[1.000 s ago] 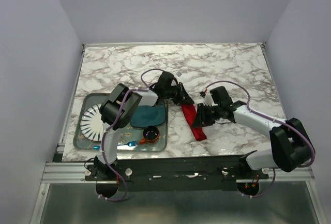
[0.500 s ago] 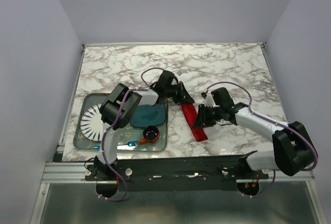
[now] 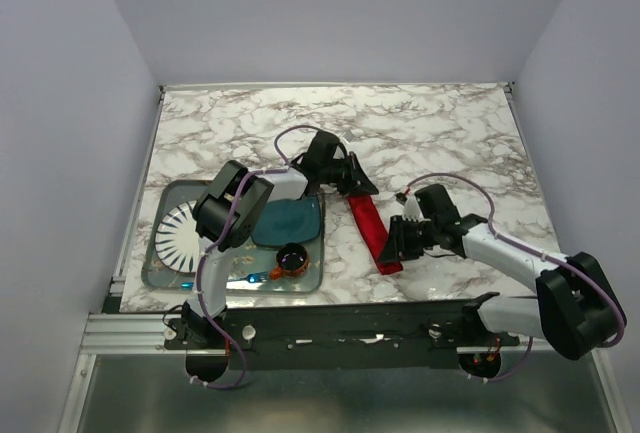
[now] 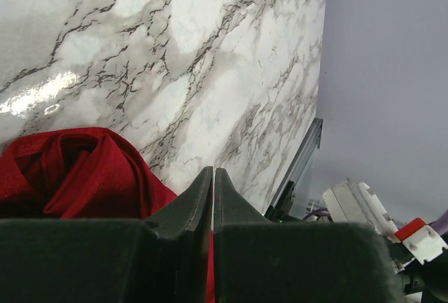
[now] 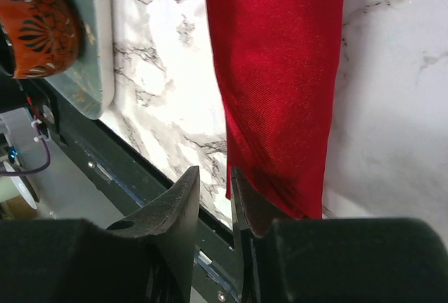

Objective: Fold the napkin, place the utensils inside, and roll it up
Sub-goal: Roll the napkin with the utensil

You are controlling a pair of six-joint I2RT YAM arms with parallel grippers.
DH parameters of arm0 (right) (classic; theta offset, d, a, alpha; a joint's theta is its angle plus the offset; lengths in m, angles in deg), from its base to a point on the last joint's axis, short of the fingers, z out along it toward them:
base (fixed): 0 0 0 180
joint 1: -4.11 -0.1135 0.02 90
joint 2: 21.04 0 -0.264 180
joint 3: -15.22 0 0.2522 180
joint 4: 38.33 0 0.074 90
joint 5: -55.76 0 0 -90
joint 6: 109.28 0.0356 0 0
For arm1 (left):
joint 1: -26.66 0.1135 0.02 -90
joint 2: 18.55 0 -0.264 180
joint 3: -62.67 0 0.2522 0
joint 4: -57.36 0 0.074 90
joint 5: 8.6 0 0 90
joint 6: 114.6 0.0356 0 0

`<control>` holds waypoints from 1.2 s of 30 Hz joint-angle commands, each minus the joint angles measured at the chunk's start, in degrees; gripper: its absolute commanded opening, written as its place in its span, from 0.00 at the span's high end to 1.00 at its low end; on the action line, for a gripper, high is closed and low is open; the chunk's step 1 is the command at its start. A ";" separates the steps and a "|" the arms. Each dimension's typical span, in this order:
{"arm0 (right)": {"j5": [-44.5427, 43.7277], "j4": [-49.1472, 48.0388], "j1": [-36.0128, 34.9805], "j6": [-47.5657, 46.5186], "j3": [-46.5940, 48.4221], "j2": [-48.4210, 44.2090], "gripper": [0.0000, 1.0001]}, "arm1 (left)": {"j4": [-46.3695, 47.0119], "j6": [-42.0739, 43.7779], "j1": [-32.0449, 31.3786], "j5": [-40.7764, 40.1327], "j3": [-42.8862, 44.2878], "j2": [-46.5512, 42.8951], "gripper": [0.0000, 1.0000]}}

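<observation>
The red napkin (image 3: 372, 233) lies on the marble as a long narrow roll, running from the middle of the table toward the near edge. My left gripper (image 3: 362, 191) is at the roll's far end, and its jaws (image 4: 213, 171) are shut on the napkin (image 4: 77, 170), with red cloth showing in the slit between them. My right gripper (image 3: 392, 250) is at the near end. Its jaws (image 5: 213, 173) stand narrowly open with only marble in the gap, and one finger rests against the napkin (image 5: 280, 72). A blue utensil is visible in the glass tray.
A glass tray (image 3: 165, 193) at the near left holds a white plate (image 3: 180, 235), a teal plate (image 3: 288, 221), an orange patterned bowl (image 3: 291, 256) and a blue plastic utensil (image 3: 255, 276). The bowl (image 5: 35, 23) and the table's near edge lie close to the right gripper.
My right gripper has slid along the roll toward the near edge of the table. The napkin now lies straighter and more stretched out. The left gripper has shifted slightly farther back.
</observation>
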 commanded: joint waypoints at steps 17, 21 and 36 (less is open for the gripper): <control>-5.95 12.72 -0.24 -7.20 11.53 -1.48 0.43 | -11.79 5.09 4.55 -2.22 6.39 -12.46 0.87; -15.34 20.89 -0.15 -12.21 20.50 1.32 0.26 | -13.12 6.86 5.78 -2.92 2.28 -19.56 0.87; -28.19 19.15 -5.94 -20.30 36.07 21.45 0.12 | -18.40 11.25 11.93 -4.42 -11.35 -42.69 0.87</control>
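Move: The rolled napkin's middle is about 5 cm ahead of my right hand, 2 cm to its left and 2 cm below it; my fingers are over its near end. The brown mug stands some 22 cm to that hand's left and 2 cm back. From my left hand, near the far end, the roll's middle is some 9 cm back, straight in line and 4 cm below, with the teal plate about 21 cm left and 5 cm back. I lift my left hand clear of the napkin's far end, first easing slightly forward, then up some 17 cm and left towards the tray side. My right hand dips back briefly at the near end, then arcs up and about 12 cm forward along the roll, fingers spreading nearly wide and tilting steeper down, and starts sinking over its farther half. ##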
